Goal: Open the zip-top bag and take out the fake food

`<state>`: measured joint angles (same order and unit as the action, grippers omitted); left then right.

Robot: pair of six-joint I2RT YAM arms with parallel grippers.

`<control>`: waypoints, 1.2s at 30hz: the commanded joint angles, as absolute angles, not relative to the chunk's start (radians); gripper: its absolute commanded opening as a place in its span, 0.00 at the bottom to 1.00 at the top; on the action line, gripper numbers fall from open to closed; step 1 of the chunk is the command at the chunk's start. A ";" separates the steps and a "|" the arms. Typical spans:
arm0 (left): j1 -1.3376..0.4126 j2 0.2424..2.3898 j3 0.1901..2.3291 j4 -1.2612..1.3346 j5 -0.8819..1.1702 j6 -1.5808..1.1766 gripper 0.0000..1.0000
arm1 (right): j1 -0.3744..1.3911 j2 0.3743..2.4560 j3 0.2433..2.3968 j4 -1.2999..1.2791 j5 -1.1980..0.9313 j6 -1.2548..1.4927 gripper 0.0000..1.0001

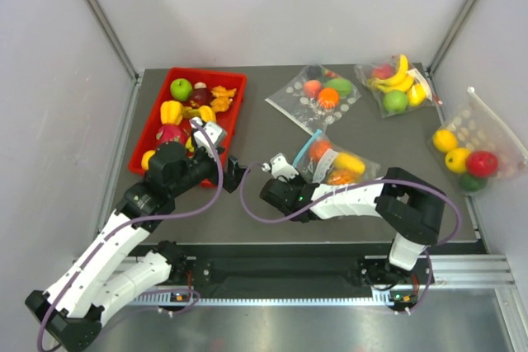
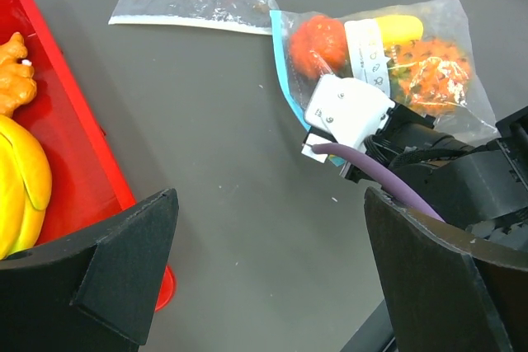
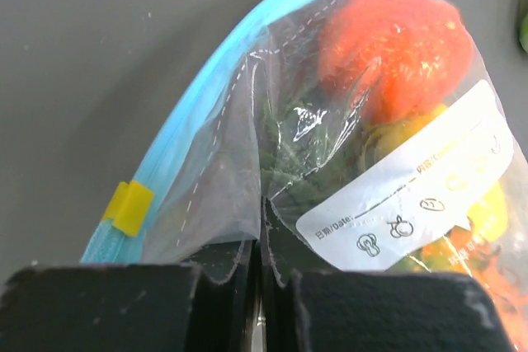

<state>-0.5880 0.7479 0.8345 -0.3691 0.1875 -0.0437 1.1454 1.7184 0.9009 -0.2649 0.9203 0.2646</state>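
Note:
The zip-top bag (image 1: pixel 334 162) lies flat mid-table, its teal zip strip (image 3: pixel 206 72) along the left edge with a yellow slider (image 3: pixel 130 208). The fake food is inside: a round orange fruit (image 3: pixel 388 39), a yellow fruit (image 2: pixel 396 29), an orange pineapple (image 2: pixel 429 72) and green bits (image 3: pixel 289 146). My right gripper (image 3: pixel 262 237) is shut, pinching a fold of the bag's clear film just inside the zip strip. It shows at the bag's near-left corner (image 1: pixel 297 175). My left gripper (image 2: pixel 271 204) hangs wide open over bare table, left of the bag (image 2: pixel 462 113), and holds nothing.
A red tray (image 1: pixel 148 133) of loose fruit sits at the left, close to my left gripper (image 1: pixel 235 175). A dotted bag (image 1: pixel 318 96) lies behind the zip-top bag. A banana bag (image 1: pixel 396 84) is at the back right. Another fruit bag (image 1: pixel 474 150) leans on the right wall.

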 commanded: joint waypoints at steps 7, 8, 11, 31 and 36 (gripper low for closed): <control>-0.594 0.710 0.839 -0.307 0.238 -0.037 0.99 | 1.163 1.323 0.998 -0.396 0.557 0.173 0.00; -0.594 0.701 0.839 -0.302 0.268 -0.023 0.99 | 1.145 1.289 1.015 -0.425 0.447 0.166 0.00; -0.595 0.663 0.839 -0.288 0.369 -0.009 0.99 | 1.083 1.213 1.107 -0.518 0.200 0.146 0.00; -0.594 0.715 0.977 -0.281 0.853 0.041 0.99 | 0.853 1.304 1.140 -0.493 -0.805 0.063 0.00; -0.595 0.733 0.963 -0.281 0.880 0.028 0.95 | 0.827 1.305 1.111 -0.443 -0.851 0.101 0.00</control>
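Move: The right hand is already shut on the film beside the bag's blue zip; the bag's food lies about 8 cm to its right and 4 cm ahead, a couple of centimetres lower. A second fruit bag lies some 23 cm straight ahead of it. From the open left hand, the pinched bag's food is roughly 27 cm right, 7 cm ahead and 23 cm below, while the red tray's middle is about 17 cm ahead, 16 cm left and 23 cm below. Keeping its pinch on the film by the zip, the right hand lifts the bag about 20 cm, going left, then swings back towards the bases and sinks slightly, its fingers turning from forward to leftward. The wide-open left hand draws back about 9 cm and rises as much, turning some 35 degrees clockwise, then edges right towards the raised zip and dips; no touch on the bag is seen. ##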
